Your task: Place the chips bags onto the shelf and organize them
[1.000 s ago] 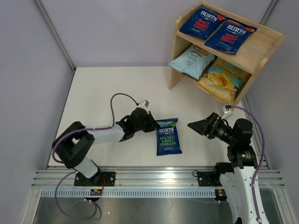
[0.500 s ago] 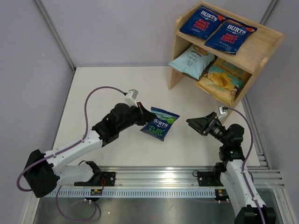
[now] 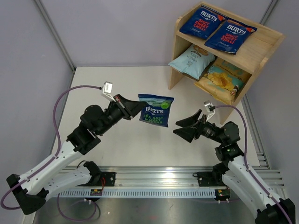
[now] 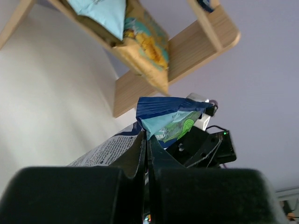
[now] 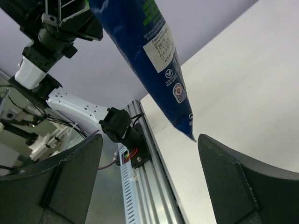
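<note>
A dark-blue Burts chips bag (image 3: pixel 156 111) with green lettering hangs in the air over the table, and my left gripper (image 3: pixel 139 108) is shut on its left edge. In the left wrist view the jaws (image 4: pixel 147 140) pinch that bag (image 4: pixel 170 119). My right gripper (image 3: pixel 176 128) stands open just right of the bag and below it. In the right wrist view the bag's (image 5: pixel 149 56) lower corner hangs near the right finger, above the gap (image 5: pixel 149 140). The wooden shelf (image 3: pixel 266 42) holds two red-lettered Burts bags (image 3: pixel 202 21) (image 3: pixel 230 35) on top.
On the shelf's lower tier lie a pale-blue bag (image 3: pixel 190 60) and a yellow-and-teal bag (image 3: pixel 222 79). The white table (image 3: pixel 103 88) has grey walls on three sides. An aluminium rail (image 3: pixel 154 179) with both arm bases runs along the near edge.
My left arm has lifted the green-lettered bag off the table and carried it up and back. My right gripper has swung left toward the bag, its jaws narrowing slightly.
</note>
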### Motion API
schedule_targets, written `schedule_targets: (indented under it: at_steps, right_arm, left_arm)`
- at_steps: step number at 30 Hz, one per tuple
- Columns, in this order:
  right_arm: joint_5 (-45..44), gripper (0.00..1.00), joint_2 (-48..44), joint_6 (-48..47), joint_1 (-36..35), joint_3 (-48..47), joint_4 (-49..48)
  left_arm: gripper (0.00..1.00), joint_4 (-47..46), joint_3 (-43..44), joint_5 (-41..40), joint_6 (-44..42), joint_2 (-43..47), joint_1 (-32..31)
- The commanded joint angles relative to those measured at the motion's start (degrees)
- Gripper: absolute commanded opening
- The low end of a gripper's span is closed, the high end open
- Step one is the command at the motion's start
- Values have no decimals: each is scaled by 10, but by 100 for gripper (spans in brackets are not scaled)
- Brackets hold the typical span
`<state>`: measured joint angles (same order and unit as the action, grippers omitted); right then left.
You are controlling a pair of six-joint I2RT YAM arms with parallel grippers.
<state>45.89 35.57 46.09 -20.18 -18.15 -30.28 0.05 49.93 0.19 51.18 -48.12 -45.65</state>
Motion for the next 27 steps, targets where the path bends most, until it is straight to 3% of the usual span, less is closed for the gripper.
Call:
schedule_targets:
  at_steps: [1, 5, 12, 14, 18, 27]
  right_arm:
    - [-29, 90, -2, -113, -20, -29, -16]
    - [-46, 90, 8, -132, -43, -22, -74]
    - [-76, 82, 39, -173, -100, -46, -95]
    - [-89, 76, 47, -173, -116, -42, -132]
    - [-125, 74, 65, -172, -132, -18, -211]
    - [-163, 44, 83, -152, -135, -11, -316]
  left_arm:
    - [0, -60, 29, -5, 54, 21, -3]
    - [0, -88, 43, 15, 83, 22, -9]
    - [0, -140, 38, 18, 125, 11, -30]
    - [0, -157, 32, 5, 136, 10, -40]
    - [0, -171, 26, -15, 140, 5, -58]
    - [0, -156, 19, -50, 147, 4, -73]
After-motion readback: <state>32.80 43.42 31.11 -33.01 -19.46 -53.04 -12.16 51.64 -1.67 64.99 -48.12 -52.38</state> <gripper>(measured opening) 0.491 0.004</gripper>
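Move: The sea salt & malt vinegar bag already hangs from the shut left fingers, its middle some 6 cm right, 1 cm back and 4 cm below the left hand. From the open right hand that bag's middle is about 9 cm left, 3 cm ahead and 6 cm up, its lower corner nearest. On the lower shelf, from the right hand, the yellow bag sits roughly 30 cm ahead, 24 cm right and 12 cm below, the light blue bag 38 cm ahead, 9 cm right and as low. Upward goes the left hand, about 8 cm and drawing back some 4, its fingertips tipping up as it keeps its hold on the bag. The right hand eases 3 cm left to the hanging bag's lower corner, then climbs about 6 cm with it, turning some 25 degrees with its fingertips rising, and closes to about half around that corner. ##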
